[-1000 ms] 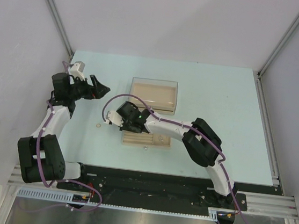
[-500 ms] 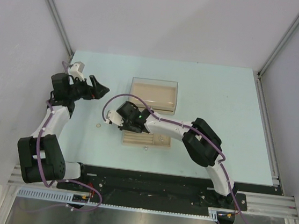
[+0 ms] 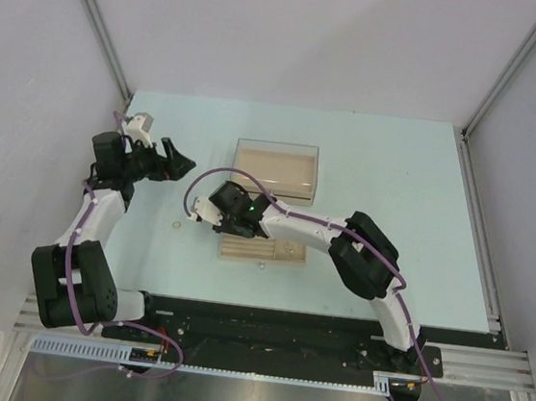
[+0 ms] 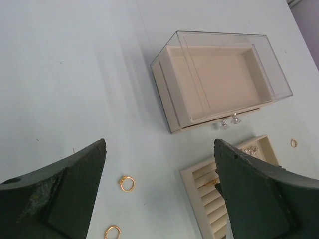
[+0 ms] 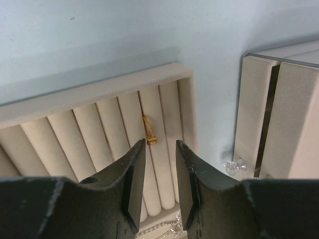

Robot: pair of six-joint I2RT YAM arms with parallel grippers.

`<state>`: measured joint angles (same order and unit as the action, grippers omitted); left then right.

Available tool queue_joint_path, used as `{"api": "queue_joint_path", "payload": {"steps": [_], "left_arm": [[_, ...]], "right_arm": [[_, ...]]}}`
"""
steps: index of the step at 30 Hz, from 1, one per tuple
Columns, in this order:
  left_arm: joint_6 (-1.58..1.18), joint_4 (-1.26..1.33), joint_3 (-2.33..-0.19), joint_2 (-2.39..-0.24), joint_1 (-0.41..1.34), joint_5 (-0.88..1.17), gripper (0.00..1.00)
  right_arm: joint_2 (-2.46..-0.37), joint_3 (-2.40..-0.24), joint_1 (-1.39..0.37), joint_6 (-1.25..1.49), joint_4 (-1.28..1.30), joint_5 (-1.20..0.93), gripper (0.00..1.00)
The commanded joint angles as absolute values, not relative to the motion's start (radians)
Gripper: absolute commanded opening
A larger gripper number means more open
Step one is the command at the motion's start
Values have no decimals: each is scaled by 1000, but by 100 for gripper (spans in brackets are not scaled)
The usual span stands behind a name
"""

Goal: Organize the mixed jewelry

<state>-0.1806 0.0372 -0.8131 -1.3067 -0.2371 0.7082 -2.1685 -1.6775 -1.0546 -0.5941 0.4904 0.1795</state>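
In the right wrist view my right gripper (image 5: 159, 147) hangs low over the beige slotted tray (image 5: 99, 87), open by a narrow gap with nothing between the fingers. A gold ring (image 5: 148, 130) sits in a tray slot just beyond its tips. A silvery chain (image 5: 172, 226) shows at the bottom edge. My left gripper (image 4: 159, 149) is wide open and empty, raised above the table left of the tray (image 3: 281, 258). Below it two gold rings (image 4: 126, 183) (image 4: 112, 231) lie loose on the table. Another ring (image 4: 293, 143) lies past the tray.
A clear-lidded beige box (image 3: 275, 167) stands just behind the tray, with two crystal knobs (image 4: 227, 122) on its drawer front. A small crystal knob lies at the tray's near edge. The right arm (image 3: 363, 255) reaches across the table's middle.
In the top view the right wrist has barely moved over the tray. The left arm has barely moved.
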Motion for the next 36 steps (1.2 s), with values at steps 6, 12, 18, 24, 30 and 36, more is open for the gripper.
{"api": "queue_joint_path", "payload": {"steps": [6, 12, 18, 24, 30, 36], "left_arm": [[-74, 8, -850, -1279, -247, 706, 94], [95, -101, -870, -1292, -247, 693, 93], [219, -175, -871, -1310, -241, 634, 90], [347, -276, -897, -1373, -169, 480, 88], [420, -299, -900, -1450, -89, 327, 80], [449, -273, -885, -1493, -23, 229, 72]], "right_arm": [[-2082, -1724, -1055, -545, 526, 170, 37], [-2019, -1726, -1043, -500, 569, 127, 39], [-1954, -1740, -1000, -460, 635, 69, 39], [-1885, -1712, -937, -433, 661, 37, 38], [-1836, -1663, -897, -425, 650, 28, 36], [-1810, -1606, -885, -420, 632, 21, 34]]}}
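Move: Below the left hand, about 17 cm down, lies the upper loose gold ring, some 1 cm back and 3 cm right; the lower loose ring is about 6 cm back and level sideways. The organizer's middle is roughly 8 cm back and 21 cm right. At the right hand, the slotted gold ring sits 2 cm beneath the tips and 1 cm ahead; the jewelry box is about 16 cm ahead and 10 cm right, the upper loose ring 6 cm ahead and 11 cm left. Sinking some 11 cm towards the two loose rings, the left hand draws back slightly while its wrist rolls left side up and tips the fingers more steeply down; its wide-open fingers narrow a little. The right hand, its fingers already parted, rises about 11 cm off the slotted ring, swinging some 7 cm right across the organizer towards the box's near side, with a small roll. ##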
